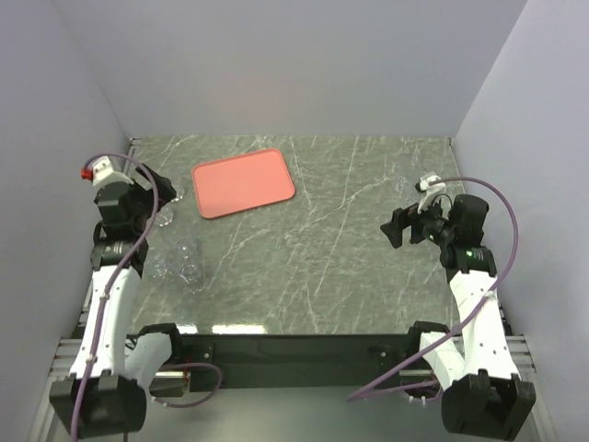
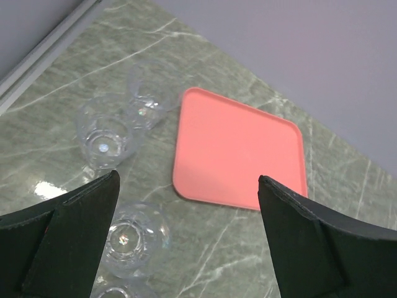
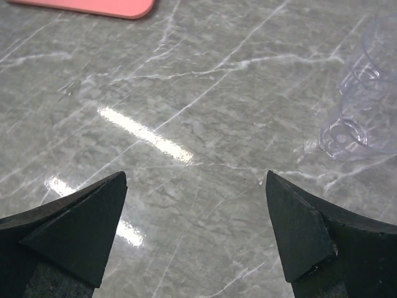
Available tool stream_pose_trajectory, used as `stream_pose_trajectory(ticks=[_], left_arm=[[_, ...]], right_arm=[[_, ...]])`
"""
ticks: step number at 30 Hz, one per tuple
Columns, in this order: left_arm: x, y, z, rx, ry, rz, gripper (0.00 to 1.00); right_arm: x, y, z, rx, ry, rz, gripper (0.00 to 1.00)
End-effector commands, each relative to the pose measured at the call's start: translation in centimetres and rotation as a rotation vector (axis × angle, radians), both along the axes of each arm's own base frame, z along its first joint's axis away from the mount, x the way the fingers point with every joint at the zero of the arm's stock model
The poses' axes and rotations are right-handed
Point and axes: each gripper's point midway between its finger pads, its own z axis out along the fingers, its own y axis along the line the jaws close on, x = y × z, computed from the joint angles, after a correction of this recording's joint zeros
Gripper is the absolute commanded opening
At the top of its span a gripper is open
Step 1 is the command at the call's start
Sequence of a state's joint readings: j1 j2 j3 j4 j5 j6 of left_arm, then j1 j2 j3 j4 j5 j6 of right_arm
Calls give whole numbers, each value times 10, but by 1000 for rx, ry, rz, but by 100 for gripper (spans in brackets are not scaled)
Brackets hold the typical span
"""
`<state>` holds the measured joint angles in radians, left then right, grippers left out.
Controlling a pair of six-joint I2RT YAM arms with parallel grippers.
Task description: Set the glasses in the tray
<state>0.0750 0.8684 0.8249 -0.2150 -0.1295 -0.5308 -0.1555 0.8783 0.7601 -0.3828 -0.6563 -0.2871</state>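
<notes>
The salmon-red tray lies flat at the back left of the marble table, with nothing in it. Several clear glasses stand in a cluster at the left, close to my left arm. In the left wrist view four of them show: two glasses side by side left of the tray, one glass nearer, by the left finger, and one cut off at the bottom edge. My left gripper hangs open above them, holding nothing. Two more glasses sit at the right, beyond my open, empty right gripper.
Grey walls close in the table on the left, back and right. A pale rail runs along the table's left edge. Bare marble lies between the two arms. A corner of the tray shows at the top of the right wrist view.
</notes>
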Motion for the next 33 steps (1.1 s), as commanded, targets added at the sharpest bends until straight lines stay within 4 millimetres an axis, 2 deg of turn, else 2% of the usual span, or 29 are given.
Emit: stream_pose_trajectory(ticks=[1, 2, 3, 4, 6, 7, 9, 10, 12, 13, 14, 15, 16, 18, 19, 20, 21, 23, 24, 25, 27, 28, 30, 31, 32, 33], left_arm=[[13, 7, -4, -144, 35, 8, 99], [15, 8, -9, -182, 58, 14, 98], [20, 10, -5, -198, 61, 20, 98], [26, 17, -16, -221, 104, 40, 98], [31, 22, -16, -251, 136, 71, 97], [36, 28, -26, -261, 174, 95, 96], [41, 31, -22, -270, 186, 106, 96], [45, 40, -28, -261, 205, 146, 95], [51, 49, -26, -254, 211, 182, 94], [55, 56, -34, -259, 235, 198, 94], [57, 58, -37, -262, 251, 206, 92], [62, 63, -31, -261, 246, 215, 90], [65, 67, -44, -268, 289, 232, 87], [73, 73, -44, -275, 300, 239, 79], [78, 74, -57, -287, 339, 235, 75], [81, 75, -60, -289, 347, 232, 69], [87, 76, -59, -290, 348, 228, 68], [95, 78, -73, -298, 382, 230, 64], [100, 80, -70, -298, 379, 230, 64], [105, 81, -81, -305, 407, 232, 61], [115, 84, -78, -309, 409, 238, 58], [120, 86, -89, -312, 440, 239, 57], [129, 91, -86, -292, 446, 243, 53], [134, 94, -97, -289, 471, 249, 52], [140, 98, -90, -270, 459, 247, 50], [142, 100, -92, -261, 466, 253, 50]], right_arm=[[-14, 8, 8, -27, -70, 70, 100], [-16, 8, 8, -31, -74, 71, 100], [-17, 7, 9, -36, -81, 70, 100], [-18, 8, 10, -39, -90, 72, 100], [-18, 6, 11, -48, -97, 62, 100], [-18, 5, 12, -52, -100, 59, 100], [-18, 3, 12, -62, -102, 52, 99], [-18, 3, 11, -63, -100, 51, 99], [-19, 4, 11, -65, -100, 55, 99], [-19, 4, 11, -64, -101, 58, 99], [-20, 4, 11, -64, -101, 60, 99], [-20, 4, 10, -63, -100, 59, 99], [-20, 5, 10, -61, -98, 62, 99], [-20, 4, 10, -61, -98, 61, 99], [-20, 5, 10, -61, -98, 64, 98], [-21, 6, 10, -59, -99, 66, 98], [-21, 5, 10, -60, -99, 65, 98], [-21, 6, 10, -57, -98, 68, 98], [-21, 6, 9, -57, -93, 69, 98], [-21, 6, 8, -57, -92, 70, 98], [-21, 6, 8, -56, -88, 71, 98], [-21, 7, 7, -56, -87, 73, 98], [-21, 6, 7, -57, -85, 72, 97], [-20, 6, 6, -57, -83, 71, 97], [-20, 6, 7, -58, -87, 72, 97], [-21, 6, 6, -56, -83, 72, 97]])
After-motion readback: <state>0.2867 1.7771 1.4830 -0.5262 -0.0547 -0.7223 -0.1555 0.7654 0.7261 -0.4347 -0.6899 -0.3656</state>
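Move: The far glass of the pair just left of the tray stands about 12 cm ahead of the left gripper, 2 cm to its left and 21 cm below. The pair's nearer glass is some 4 cm ahead and 3 cm left; another stands 7 cm back and 5 cm right. The tray's middle lies roughly 19 cm ahead and 19 cm right. From the right gripper, the far glass is about 66 cm left, 18 cm ahead and 16 cm below. Bring the open left gripper forward about 13 cm, down some 11 cm and left 9 cm, towards the far glass beside the tray, coming in on its left side. Tip the fingers down about 30 degrees as you go, swing them a little counter-clockwise, and in the second half close them to about half open, touching nothing yet. Let the right gripper ease back 2 cm and wait open. ##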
